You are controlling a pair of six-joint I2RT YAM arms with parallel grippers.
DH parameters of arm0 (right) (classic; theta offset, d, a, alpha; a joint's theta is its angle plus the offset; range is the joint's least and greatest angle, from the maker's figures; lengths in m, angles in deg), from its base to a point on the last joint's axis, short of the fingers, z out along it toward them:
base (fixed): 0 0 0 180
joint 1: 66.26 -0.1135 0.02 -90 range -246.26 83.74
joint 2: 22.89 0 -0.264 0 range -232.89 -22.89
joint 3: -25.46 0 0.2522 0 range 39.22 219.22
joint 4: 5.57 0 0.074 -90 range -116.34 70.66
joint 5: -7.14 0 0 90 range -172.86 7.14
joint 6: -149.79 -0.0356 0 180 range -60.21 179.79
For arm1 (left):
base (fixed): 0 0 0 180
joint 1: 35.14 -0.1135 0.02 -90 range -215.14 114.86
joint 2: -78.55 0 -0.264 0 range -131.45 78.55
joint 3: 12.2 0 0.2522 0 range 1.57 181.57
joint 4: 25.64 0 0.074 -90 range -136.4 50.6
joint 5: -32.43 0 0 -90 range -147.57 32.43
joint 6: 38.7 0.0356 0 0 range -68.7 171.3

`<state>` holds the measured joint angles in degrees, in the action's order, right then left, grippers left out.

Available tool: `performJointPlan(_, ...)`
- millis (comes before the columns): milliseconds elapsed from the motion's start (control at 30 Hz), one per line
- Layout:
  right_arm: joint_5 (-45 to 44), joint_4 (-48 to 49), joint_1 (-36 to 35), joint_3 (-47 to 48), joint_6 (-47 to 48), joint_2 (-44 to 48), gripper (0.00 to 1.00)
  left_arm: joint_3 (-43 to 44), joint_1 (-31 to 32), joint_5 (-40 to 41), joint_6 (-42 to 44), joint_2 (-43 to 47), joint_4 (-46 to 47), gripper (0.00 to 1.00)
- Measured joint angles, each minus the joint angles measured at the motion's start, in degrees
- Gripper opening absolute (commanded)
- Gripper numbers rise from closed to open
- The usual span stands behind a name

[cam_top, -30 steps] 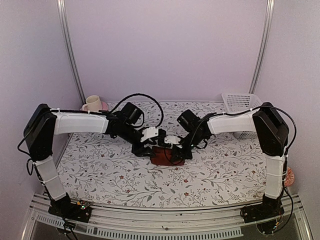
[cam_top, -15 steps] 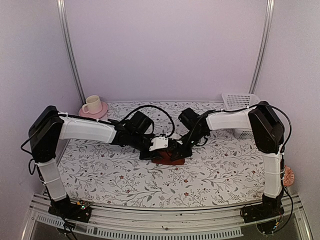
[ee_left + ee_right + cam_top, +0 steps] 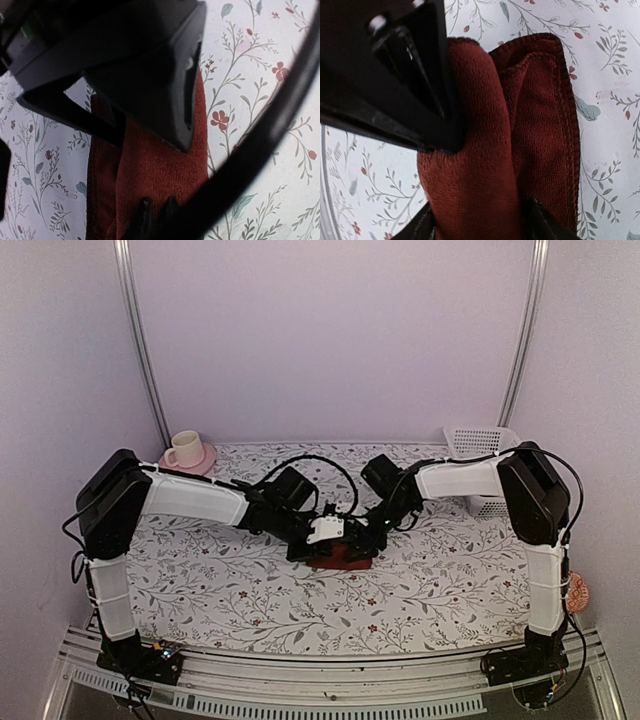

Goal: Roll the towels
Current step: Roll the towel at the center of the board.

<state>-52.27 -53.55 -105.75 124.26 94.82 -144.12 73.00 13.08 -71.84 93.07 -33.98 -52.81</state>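
A dark maroon towel lies partly rolled in the middle of the floral table covering, with both grippers down on it. In the left wrist view the towel shows a thick fold, and my left gripper has its two fingertips close together, pinching that fold at its near end. In the right wrist view the rolled part of the towel fills the space between the spread fingers of my right gripper, which stand on either side of it. From above, the left gripper and the right gripper nearly touch.
A cream cup on a pink saucer stands at the back left. A white mesh basket sits at the back right beside the right arm. A black cable crosses the left wrist view.
The left arm has reached further right onto the towel and its jaws have closed on the fold. The right gripper's jaws have widened around the roll.
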Motion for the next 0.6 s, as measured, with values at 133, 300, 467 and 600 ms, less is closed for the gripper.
performJointPlan(133, -3.5, 1.4, 0.4, -2.0, -2.8, 1.1, 0.99, 0.4, 0.0, -0.1, -1.0, -0.4, -0.7, 0.11)
performJointPlan(300, -9.2, 3.0, 1.9, -5.5, -7.7, 5.4, 0.99, 1.3, -0.2, -0.5, -3.7, -1.3, -0.8, 0.11)
performJointPlan(467, -16.3, 4.0, 4.0, -9.4, -12.7, 10.4, 0.99, 4.2, -1.1, -1.7, -7.4, -3.4, -1.5, 0.11)
performJointPlan(600, -21.4, 4.7, 5.2, -11.4, -15.6, 13.2, 0.99, 8.0, -2.6, -3.6, -11.0, -6.0, -3.3, 0.1)
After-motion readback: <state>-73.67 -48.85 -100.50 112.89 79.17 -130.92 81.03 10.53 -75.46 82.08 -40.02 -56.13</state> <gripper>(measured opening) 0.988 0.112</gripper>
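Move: The rolled red towel lies between the hands, its middle about 4 cm right of and 1 cm back from the left hand, whose fingers already pinch it, and about 6 cm left of and 1 cm back from the right hand, already opening at its right end. The white basket stands some 22 cm ahead and 33 cm right of the right hand; the mug is roughly 26 cm ahead and 36 cm left of the left hand. Right hand opens wide and leaves the towel, about 10 cm right and forward; left pinch drags it forward. ##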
